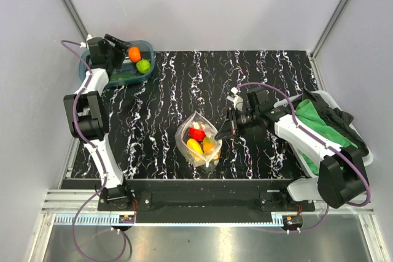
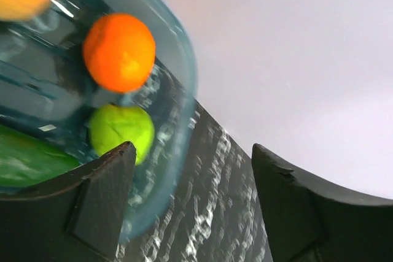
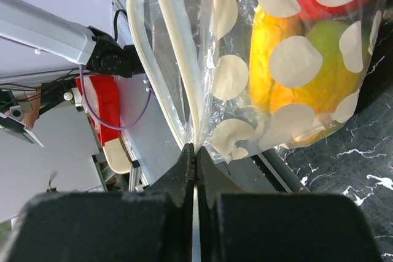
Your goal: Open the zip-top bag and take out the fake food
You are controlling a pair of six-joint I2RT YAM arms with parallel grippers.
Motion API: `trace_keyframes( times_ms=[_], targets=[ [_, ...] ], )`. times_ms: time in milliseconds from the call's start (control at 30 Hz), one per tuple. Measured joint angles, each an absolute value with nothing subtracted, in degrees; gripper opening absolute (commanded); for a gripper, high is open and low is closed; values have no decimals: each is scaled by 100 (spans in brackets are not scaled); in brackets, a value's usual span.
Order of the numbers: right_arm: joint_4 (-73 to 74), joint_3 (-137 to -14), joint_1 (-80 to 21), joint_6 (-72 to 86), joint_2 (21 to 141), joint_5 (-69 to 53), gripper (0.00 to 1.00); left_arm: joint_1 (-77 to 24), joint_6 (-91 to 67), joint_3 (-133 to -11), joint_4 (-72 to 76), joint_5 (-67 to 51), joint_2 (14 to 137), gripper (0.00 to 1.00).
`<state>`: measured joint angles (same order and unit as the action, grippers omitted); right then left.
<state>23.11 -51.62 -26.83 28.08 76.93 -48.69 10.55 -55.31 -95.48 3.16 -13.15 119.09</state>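
Note:
The zip-top bag [image 1: 198, 142] lies mid-table, clear with pale dots, holding red, yellow and orange fake food [image 1: 197, 134]. My right gripper [image 1: 220, 133] is shut on the bag's right edge. In the right wrist view its jaws [image 3: 195, 148] pinch the plastic by the zip strip [image 3: 175, 59], and yellow fruit [image 3: 270, 72] shows through the bag. My left gripper [image 1: 126, 44] hangs open over the blue tub [image 1: 147, 46] at the far left. Nothing sits between its fingers [image 2: 192, 148]. An orange piece [image 2: 119, 52] and a lime-green piece [image 2: 121, 128] lie in the tub.
A white bin [image 1: 331, 99] with a green cloth [image 1: 316, 124] stands at the right edge, under the right arm. The black marbled mat [image 1: 184, 84] covers the table. Grey walls close in the back and both sides.

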Motion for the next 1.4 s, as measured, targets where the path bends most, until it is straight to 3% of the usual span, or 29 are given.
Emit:
trace_keyframes(
  times_ms=[133,267,333,500,633,933,1400],
  targets=[
    [2307,-5369,-2683,2808,7832,-4895,0,921,-5428,-8790,412,-1691,11104,61],
    [2298,-5533,-2683,2810,7964,-4910,0,510,-5192,-7494,333,-1772,9666,60],
    [2300,-5605,-2683,2829,8058,-4915,0,-10,-4862,-6882,45,-1645,8737,59],
    [2233,-5710,-2683,3017,8259,-4919,0,-1949,-4237,-5881,-462,-1240,6807,45],
    [2202,-5800,-2683,3247,8281,-4923,0,-3293,-4141,-5103,-947,-711,5734,44],
    [2069,-5861,-2685,3649,8285,-4895,0,-4589,-4163,-5017,-2029,75,6292,43],
    [1728,-5739,-2969,4200,8062,-4602,0,-4709,-4324,-5688,-2344,91,7931,38]
  ],
)
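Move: The yellow fake food in the open bag is about 39 cm back and 32 cm right of the left gripper, roughly 16 cm lower. The red food lies some 5 cm farther out than it, and the yellow-green one about 6 cm to its right. The released orange food sits in the tray some 3 cm back, 4 cm right and 11 cm below the left gripper. From the right gripper, which grips the bag's lip, the yellow food is 12 cm left, level fore-and-aft, 12 cm down. Bring the left gripper back and to the right out of the tray, some 50 cm, rising about 10 cm on the way, then sink about 15 cm to the bag's open mouth above the yellow food. Swing it about 50 degrees clockwise and tip it downward, narrowing the fingers to roughly half open. Keep the right gripper shut on the bag lip, easing it about 5 cm left, up and forward. ##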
